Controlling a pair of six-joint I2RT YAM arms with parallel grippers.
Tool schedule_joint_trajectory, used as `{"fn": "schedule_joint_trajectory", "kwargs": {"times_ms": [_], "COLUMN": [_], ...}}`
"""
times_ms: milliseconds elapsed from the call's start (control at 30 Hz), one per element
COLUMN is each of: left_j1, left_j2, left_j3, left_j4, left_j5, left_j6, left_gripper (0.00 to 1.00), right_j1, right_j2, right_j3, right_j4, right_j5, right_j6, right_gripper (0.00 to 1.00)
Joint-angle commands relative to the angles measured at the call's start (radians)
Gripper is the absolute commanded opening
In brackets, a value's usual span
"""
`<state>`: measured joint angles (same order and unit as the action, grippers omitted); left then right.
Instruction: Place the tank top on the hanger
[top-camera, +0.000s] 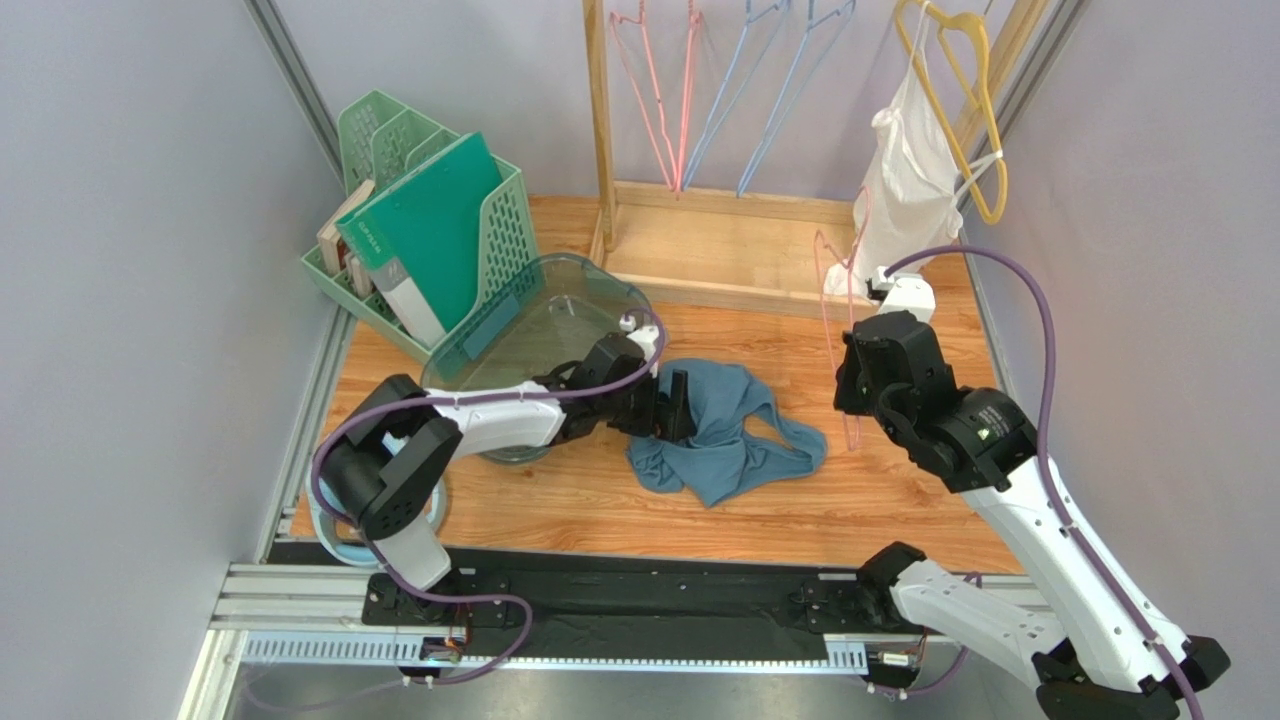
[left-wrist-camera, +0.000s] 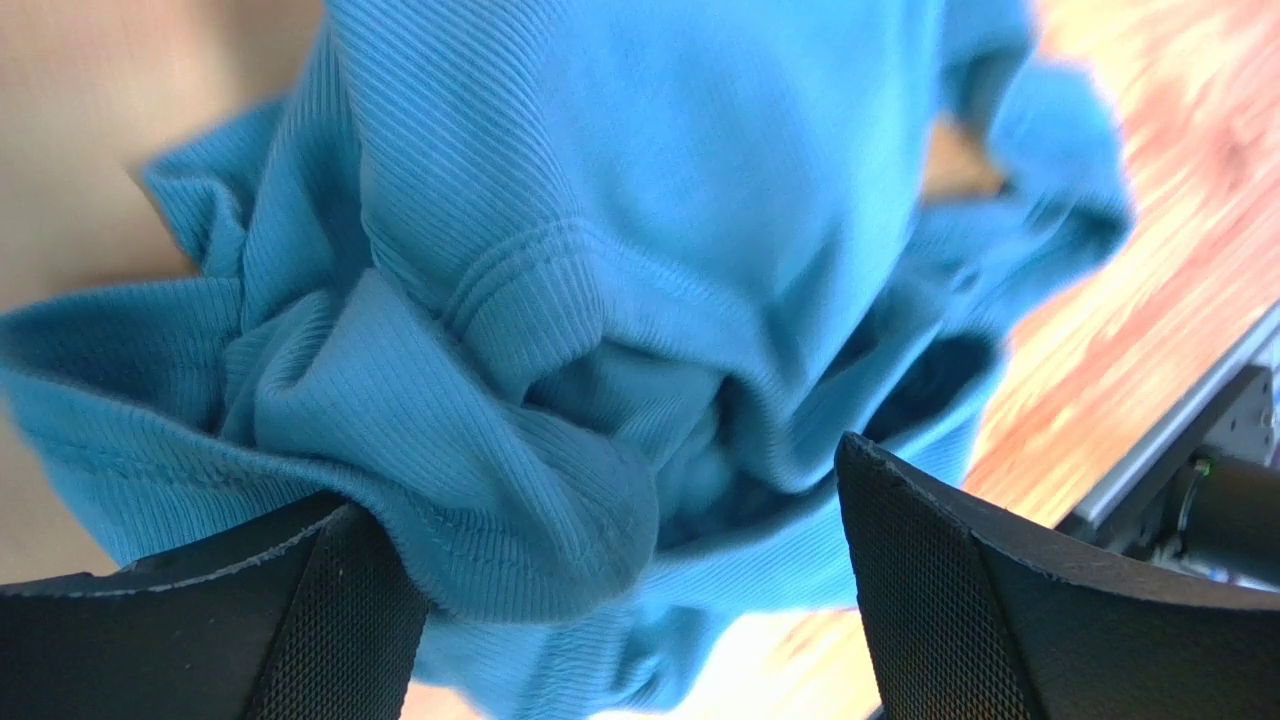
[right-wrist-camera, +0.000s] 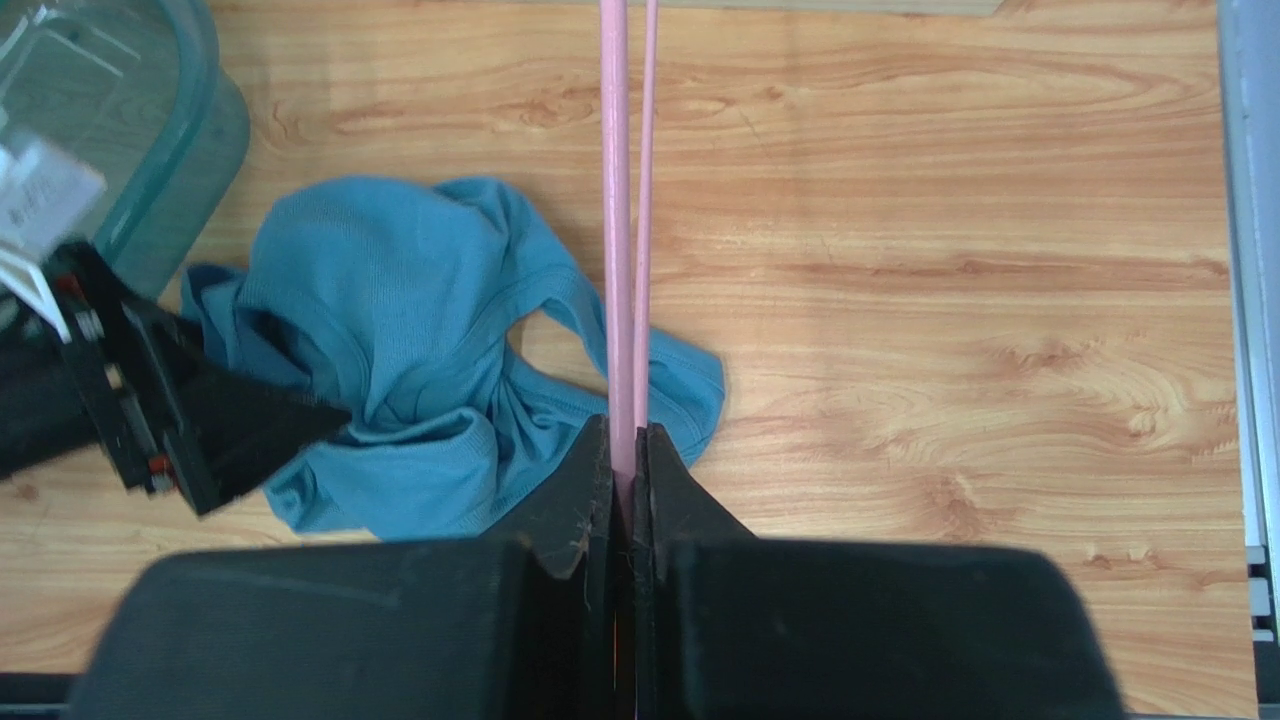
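The blue-teal tank top (top-camera: 724, 431) lies crumpled on the wooden table, between the two arms. My left gripper (top-camera: 679, 408) is open at the garment's left edge. In the left wrist view its black fingers (left-wrist-camera: 338, 630) stand wide apart, with bunched folds of the tank top (left-wrist-camera: 601, 270) between them and against the left finger. My right gripper (top-camera: 851, 387) is shut on the thin pink hanger (top-camera: 825, 285), held just right of the garment. In the right wrist view the hanger (right-wrist-camera: 627, 225) rises from the shut jaws of my right gripper (right-wrist-camera: 631, 443), over the tank top (right-wrist-camera: 391, 345).
A clear plastic bin (top-camera: 526, 338) sits under the left arm, with a green file basket (top-camera: 436, 225) behind it. A wooden rack (top-camera: 706, 225) at the back carries pink and light-blue hangers. A white garment (top-camera: 909, 180) hangs on a yellow hanger at back right.
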<state>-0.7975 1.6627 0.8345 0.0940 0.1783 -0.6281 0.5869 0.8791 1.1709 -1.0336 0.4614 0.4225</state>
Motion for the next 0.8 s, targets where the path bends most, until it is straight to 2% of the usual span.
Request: {"fn": "schedule_joint_trajectory", "kwargs": {"times_ms": [0,100,233,367,500,767], "left_j1": [0.015,0.014,0.009,-0.058,-0.166,-0.216], "left_j2": [0.006,-0.053,-0.165,-0.237,-0.207,-0.026], "left_j3": [0.155,0.157,0.068,0.026,0.035,0.144], "left_j4": [-0.066,-0.089,-0.115,-0.138,-0.117,-0.073], "left_j5": [-0.010,-0.008,0.015,-0.003,-0.002,0.026], "left_j6": [0.126,0.182,0.238,0.283,0.327,0.352], "left_gripper": [0.98,0.98,0.98,0.96,0.95,0.93], "right_j1": [0.005,0.007,0.005,0.005,0.005,0.005], "right_j2": [-0.003,-0.011,-0.012,-0.014,-0.019,-0.026], "right_j3": [-0.036,-0.036,-0.042,-0.063,-0.089,-0.093], "right_j4": [0.030,0.024,0.026,0.052,0.072,0.061], "right_j5": [-0.055,-0.052,-0.046,-0.059,-0.082,-0.093], "right_j6": [0.013,0.009,0.005,0.015,0.024,0.012], "right_gripper": [0.00,0.00,0.00,0.00,0.00,0.00]}}
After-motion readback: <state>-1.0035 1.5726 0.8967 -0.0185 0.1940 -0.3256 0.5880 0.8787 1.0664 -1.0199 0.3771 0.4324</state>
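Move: The tank top's near edge lies about 9 cm back, 5 cm right of and 4 cm below the left gripper; the cloth's middle is 1 cm back and 7 cm right. From that gripper the basket sits some 8 cm ahead, 19 cm left, and the rack's front rail 18 cm ahead, 9 cm right. From the right gripper, holding the pink hanger, the tank top's middle is about 3 cm ahead, 14 cm left, 22 cm down. Lift the open left gripper about 7 cm, first nudging forward, so its farther finger slips free from under the fold of the tank top. Then draw it back about 10 cm and sink again towards the near edge, a little to the right, turning some 25 degrees clockwise. Keep the right gripper shut on the hanger and lower it about 4 cm towards the cloth. ##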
